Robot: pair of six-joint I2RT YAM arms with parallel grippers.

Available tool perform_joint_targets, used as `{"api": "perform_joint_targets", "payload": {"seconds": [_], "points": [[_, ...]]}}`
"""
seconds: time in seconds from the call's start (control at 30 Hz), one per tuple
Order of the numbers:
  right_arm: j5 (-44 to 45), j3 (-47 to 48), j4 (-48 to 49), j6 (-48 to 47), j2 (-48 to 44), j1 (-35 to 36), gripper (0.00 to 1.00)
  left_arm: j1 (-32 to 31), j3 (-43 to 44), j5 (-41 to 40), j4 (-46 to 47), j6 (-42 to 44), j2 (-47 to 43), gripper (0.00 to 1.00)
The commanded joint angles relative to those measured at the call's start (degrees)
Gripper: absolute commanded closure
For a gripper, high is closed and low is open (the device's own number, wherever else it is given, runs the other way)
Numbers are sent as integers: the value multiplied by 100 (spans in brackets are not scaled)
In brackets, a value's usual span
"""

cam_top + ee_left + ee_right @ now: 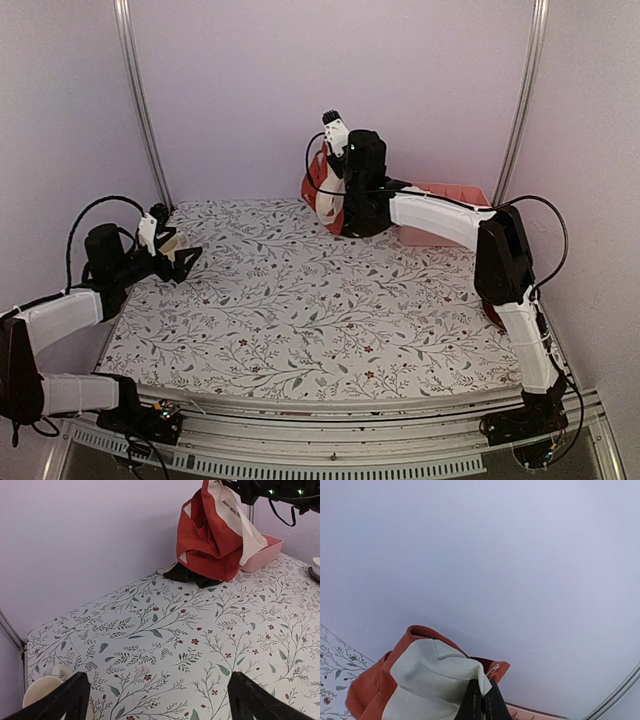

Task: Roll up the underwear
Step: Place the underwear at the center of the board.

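Note:
My right gripper (484, 700) is shut on the rust-red underwear (367, 695) at its whitish printed cloth (425, 675). It holds the piece in the air at the back of the table, where it hangs as a bunch (316, 185) (210, 545). I cannot tell whether the whitish cloth is a band or a separate garment. A dark olive-black garment (186, 574) lies on the table under the hanging piece. My left gripper (185, 262) (157, 700) hovers well above the table's left side, open, with only the flowered cloth between its fingers (70, 695).
A pink tray (267, 550) (452, 192) stands at the back right, just behind the hanging garment. A small round dish (315, 567) shows at the right edge. Metal frame posts (140, 100) rise at the back corners. The table is covered with a flowered cloth (300, 310).

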Motion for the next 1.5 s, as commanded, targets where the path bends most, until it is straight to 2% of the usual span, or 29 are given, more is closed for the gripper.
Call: {"api": "perform_joint_targets", "payload": {"seconds": [0.0,0.17,0.27,0.4,0.57,0.8,0.9,1.0,1.17,1.3,1.47], "points": [[-1086,-469,-411,-31,-968,471,99,-42,-37,198,-4,187,-13,2],[-1509,-536,-1413,174,-1389,1186,99,-45,-53,516,-153,500,-35,2],[-1745,-864,-1806,617,-1694,1421,99,-40,-164,849,-194,745,-132,2],[-2259,-1755,-1736,1244,-2360,1628,99,-52,-296,1372,-246,971,-375,2],[-2641,-2645,-1674,2042,-3000,1666,99,-56,-528,1516,-81,1000,-788,1],[-2058,-3375,-2359,2763,-2467,1465,99,-60,-546,1407,-46,1034,-817,2],[-1538,-3167,-3493,3473,-1948,1226,97,-66,-478,1315,-93,1055,-631,2],[-934,-2849,-4402,4210,-1497,1048,77,-92,-351,1195,-217,1120,-391,2],[-819,-3047,-4508,4409,-1802,956,48,-169,-90,1144,-616,1270,-65,1],[-1214,-3352,-4390,4344,-2176,919,36,-244,11,1166,-860,1396,44,1],[-2414,-4221,-3963,4393,-2423,904,23,-308,-15,1304,-1002,1579,7,2]]}}
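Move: The right hand already holds the red-and-white underwear, which hangs from its fingers. The board's center lies about 18 cm back from that hand, straight in line sideways and some 31 cm below. The dark green cloth is on the table roughly 15 cm farther out and 6 cm to the right of the hand, and the pink box about 14 cm out and 28 cm to the right. From the left hand the center is some 4 cm ahead, 21 cm to the right and 19 cm below. Back about 23 cm and left some 14 cm, the right hand sweeps the hanging underwear high over the table, swinging counter-clockwise, then swings back to the right while dropping steeply towards the center, tipping down some 50 degrees. Its fingers open during the drop, let go of the cloth, and the hand rises slightly. The left hand draws back, right and a little down, turning clockwise. ##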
